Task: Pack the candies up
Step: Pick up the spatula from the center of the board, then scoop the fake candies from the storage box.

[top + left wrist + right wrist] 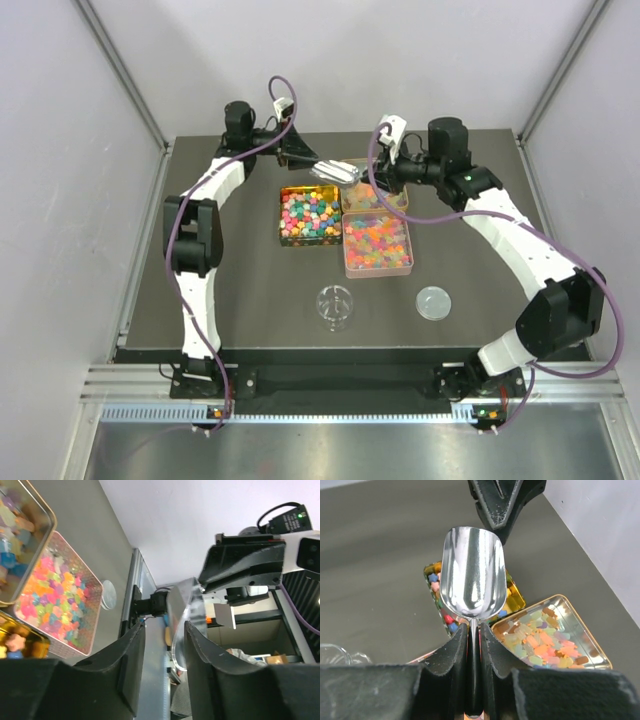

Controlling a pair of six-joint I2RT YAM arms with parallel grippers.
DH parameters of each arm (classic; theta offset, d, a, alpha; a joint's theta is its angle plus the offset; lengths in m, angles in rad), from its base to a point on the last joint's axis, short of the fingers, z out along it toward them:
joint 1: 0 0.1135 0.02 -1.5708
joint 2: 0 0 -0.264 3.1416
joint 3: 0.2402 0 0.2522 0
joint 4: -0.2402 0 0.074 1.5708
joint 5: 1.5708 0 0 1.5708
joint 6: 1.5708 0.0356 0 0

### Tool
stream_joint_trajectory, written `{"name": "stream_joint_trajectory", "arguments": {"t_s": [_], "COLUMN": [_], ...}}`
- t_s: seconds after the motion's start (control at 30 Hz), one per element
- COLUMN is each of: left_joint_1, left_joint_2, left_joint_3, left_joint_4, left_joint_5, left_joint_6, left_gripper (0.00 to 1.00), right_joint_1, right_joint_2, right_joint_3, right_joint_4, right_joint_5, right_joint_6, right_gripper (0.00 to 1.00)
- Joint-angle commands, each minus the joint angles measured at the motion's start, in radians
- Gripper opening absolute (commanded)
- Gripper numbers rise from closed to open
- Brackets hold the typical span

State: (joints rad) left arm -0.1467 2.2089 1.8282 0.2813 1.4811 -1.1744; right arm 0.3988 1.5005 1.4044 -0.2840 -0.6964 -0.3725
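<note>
An empty metal scoop [335,171] hangs above the tins at the back of the table. My right gripper [474,626] is shut on the thin handle, and the bowl of the scoop [472,577] points away from it. My left gripper [164,625] is open at the scoop's front end, with the scoop's rim [186,630] lying against one finger. The candies fill three open tins. Star-shaped ones sit in a gold tin [284,212], bright gummies in a pink tin [377,270], and pastel gummies in a third tin [592,645].
A clear glass cup [335,306] stands near the front of the table. A round clear lid [433,301] lies to its right. Grey walls close in both sides and the back. The mat's raised edge runs round the work area.
</note>
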Motion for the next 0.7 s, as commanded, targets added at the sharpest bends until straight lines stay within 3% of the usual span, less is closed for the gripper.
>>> {"name": "stream_joint_trajectory", "arguments": {"t_s": [0.0, 0.13, 0.23, 0.27, 0.37, 0.47, 0.57, 0.6, 0.67], "left_joint_1": [0.022, 0.039, 0.048, 0.050, 0.052, 0.056, 0.056, 0.052, 0.018], "left_joint_2": [0.040, 0.060, 0.063, 0.061, 0.060, 0.129, 0.227, 0.239, 0.166], "left_joint_3": [0.048, 0.068, 0.063, 0.065, 0.083, 0.216, 0.588, 0.775, 0.786], "left_joint_4": [0.078, 0.110, 0.157, 0.166, 0.277, 0.364, 0.104, 0.007, 0.014], "left_joint_5": [0.062, 0.082, 0.091, 0.093, 0.116, 0.163, 0.111, 0.046, -0.017], "left_joint_6": [0.012, 0.019, 0.012, 0.010, -0.050, -0.114, 0.039, 0.097, 0.209], "left_gripper": [0.46, 0.50, 0.52, 0.59, 0.61, 0.61, 0.61, 0.63, 0.62], "right_joint_1": [0.011, 0.005, -0.008, -0.015, -0.061, -0.115, -0.152, -0.156, -0.161], "right_joint_2": [-0.034, -0.037, -0.019, -0.010, 0.015, 0.026, 0.024, 0.027, 0.059], "right_joint_3": [0.080, 0.080, 0.119, 0.139, 0.203, 0.249, 0.278, 0.307, 0.350], "right_joint_4": [-0.112, -0.176, -0.279, -0.315, -0.457, -0.541, -0.550, -0.554, -0.581], "right_joint_5": [-0.012, 0.014, 0.067, 0.087, 0.133, 0.144, 0.141, 0.138, 0.141], "right_joint_6": [-0.134, -0.181, -0.232, -0.271, -0.330, -0.353, -0.353, -0.355, -0.352], "right_gripper": [0.00, 0.00, 0.00, 0.00, 0.00, 0.00, 0.00, 0.00, 0.00]}}
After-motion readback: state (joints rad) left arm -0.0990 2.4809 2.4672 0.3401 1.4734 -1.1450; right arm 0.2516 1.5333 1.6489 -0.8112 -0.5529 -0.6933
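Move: Already pinched by its handle in the right hand, the spatula reaches across to the left hand, its middle roughly 7 cm right of and 3 cm behind the left fingertips, about level. Some 27 cm below the right hand, the near candy tin lies about 1 cm ahead and 4 cm right. The far candy tin is about 20 cm ahead and 3 cm right, and the star-candy box 11 cm ahead and 15 cm left, both equally low. The right fingers keep their pinch on the handle and draw the spatula clear of the left fingers, going about 10 cm right while the fingertips dip some 20 degrees. The left hand, already partly open, opens wider, eases slightly down and forward, then climbs away quickly, rolling some 25 degrees, to end about 6 cm higher and 6 cm farther forward. ##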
